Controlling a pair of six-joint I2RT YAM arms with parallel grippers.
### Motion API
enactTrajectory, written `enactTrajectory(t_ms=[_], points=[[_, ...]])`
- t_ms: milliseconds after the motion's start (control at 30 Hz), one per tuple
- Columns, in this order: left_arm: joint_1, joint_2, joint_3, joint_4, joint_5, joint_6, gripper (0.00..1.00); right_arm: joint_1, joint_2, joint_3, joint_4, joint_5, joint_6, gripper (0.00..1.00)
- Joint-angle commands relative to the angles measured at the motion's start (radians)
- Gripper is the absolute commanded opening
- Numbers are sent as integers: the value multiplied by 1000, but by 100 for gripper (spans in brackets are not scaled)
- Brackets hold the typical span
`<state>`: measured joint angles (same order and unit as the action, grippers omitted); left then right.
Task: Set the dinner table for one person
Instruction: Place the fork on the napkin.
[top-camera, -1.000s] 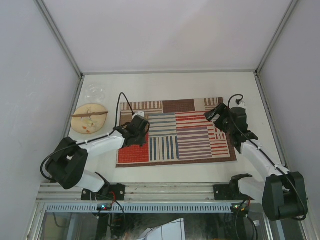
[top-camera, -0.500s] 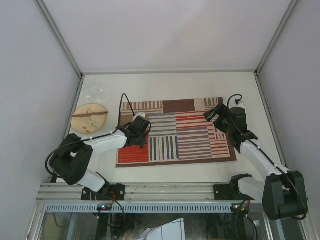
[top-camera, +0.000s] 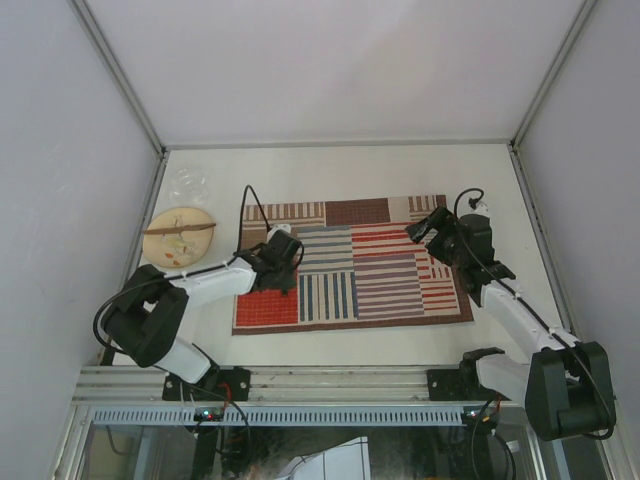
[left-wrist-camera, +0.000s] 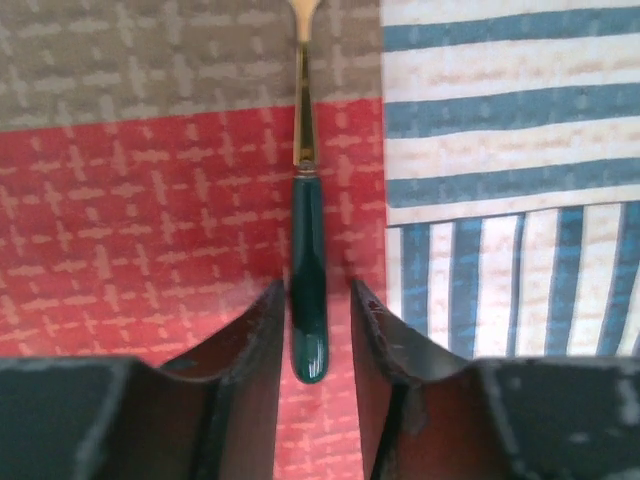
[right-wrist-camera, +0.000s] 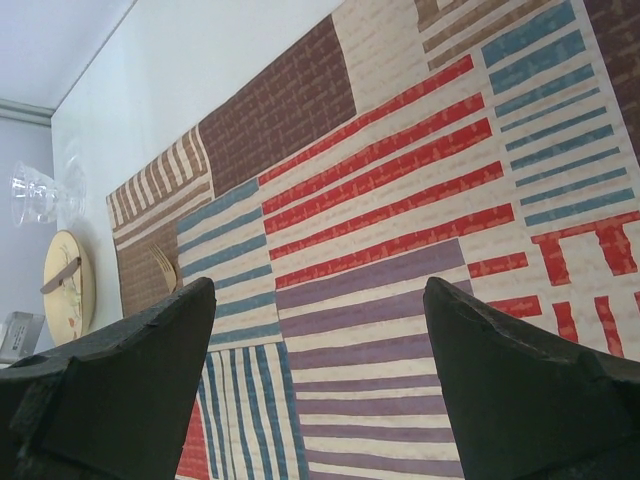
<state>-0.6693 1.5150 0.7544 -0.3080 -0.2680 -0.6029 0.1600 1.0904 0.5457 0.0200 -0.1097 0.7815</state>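
The dinner table (top-camera: 340, 165) is a white top carrying a striped patchwork placemat (top-camera: 380, 270). A fork with a dark green handle (left-wrist-camera: 308, 270) and gold neck lies flat on the mat's red patch at its left side. My left gripper (left-wrist-camera: 313, 292) sits low over the handle's end, jaws slightly apart, with a gap showing between the handle and the right finger. From above, the left gripper (top-camera: 283, 262) hides the fork. The fork's tines (right-wrist-camera: 163, 268) show in the right wrist view. My right gripper (top-camera: 425, 232) hovers open over the mat's right side, empty.
A beige plate (top-camera: 178, 236) with a brown-handled utensil across it sits left of the mat. A clear glass (top-camera: 190, 183) stands behind the plate. Both also show in the right wrist view, the glass (right-wrist-camera: 40, 192) above the plate (right-wrist-camera: 70, 285). Aluminium rails edge the table.
The left gripper's jaws have parted from the fork handle, which now rests on the mat. The left arm shifted slightly. The right arm has not moved.
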Motion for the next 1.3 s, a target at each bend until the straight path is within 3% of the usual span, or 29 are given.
enactTrajectory(t_ms=[0,67,133,333,533,667,800,1033,1267], points=[[-6,26,17,21,12,-31,47,9,0,30,62,-2,1,85],[-6,11,12,21,3,-31,58,10,0,28,62,-2,1,85],[-6,-7,8,21,-2,-31,63,10,0,29,63,0,1,85],[-7,-57,3,-5,-4,-37,64,12,2,28,67,-1,3,85],[-9,-294,-1,-75,-170,-63,66,13,7,29,74,-2,4,85],[17,-443,32,-132,-332,-166,68,14,15,29,90,-16,12,85],[100,-526,44,-127,-396,-311,69,17,19,28,95,-34,19,85],[308,-461,84,-97,-392,-532,69,19,-16,14,93,-61,26,85],[525,-235,122,17,-172,-703,65,19,-43,-7,104,-94,43,85]])
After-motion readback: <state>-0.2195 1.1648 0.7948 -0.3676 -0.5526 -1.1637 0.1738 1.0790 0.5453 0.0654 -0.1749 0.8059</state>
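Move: The fork lies on the napkin between the left fingertips, held low around its green handle, its middle about 4 cm ahead of the hand. The round plate is some 11 cm ahead and 24 cm to the left; the brown utensil on it is about 13 cm ahead and 24 cm left, with the clear glass beyond, roughly 23 cm ahead and 22 cm left. From the right hand the fork is about 33 cm left, 2 cm back and 11 cm below. Open the left gripper wide to let go of the fork's handle, then lift straight up off the napkin. Keep climbing to about 15 cm while swinging left and somewhat forward towards the plate, turning the hand nearly 60 degrees counter-clockwise and tipping the fingers up towards level; sink slightly at the end, fingers still open. ##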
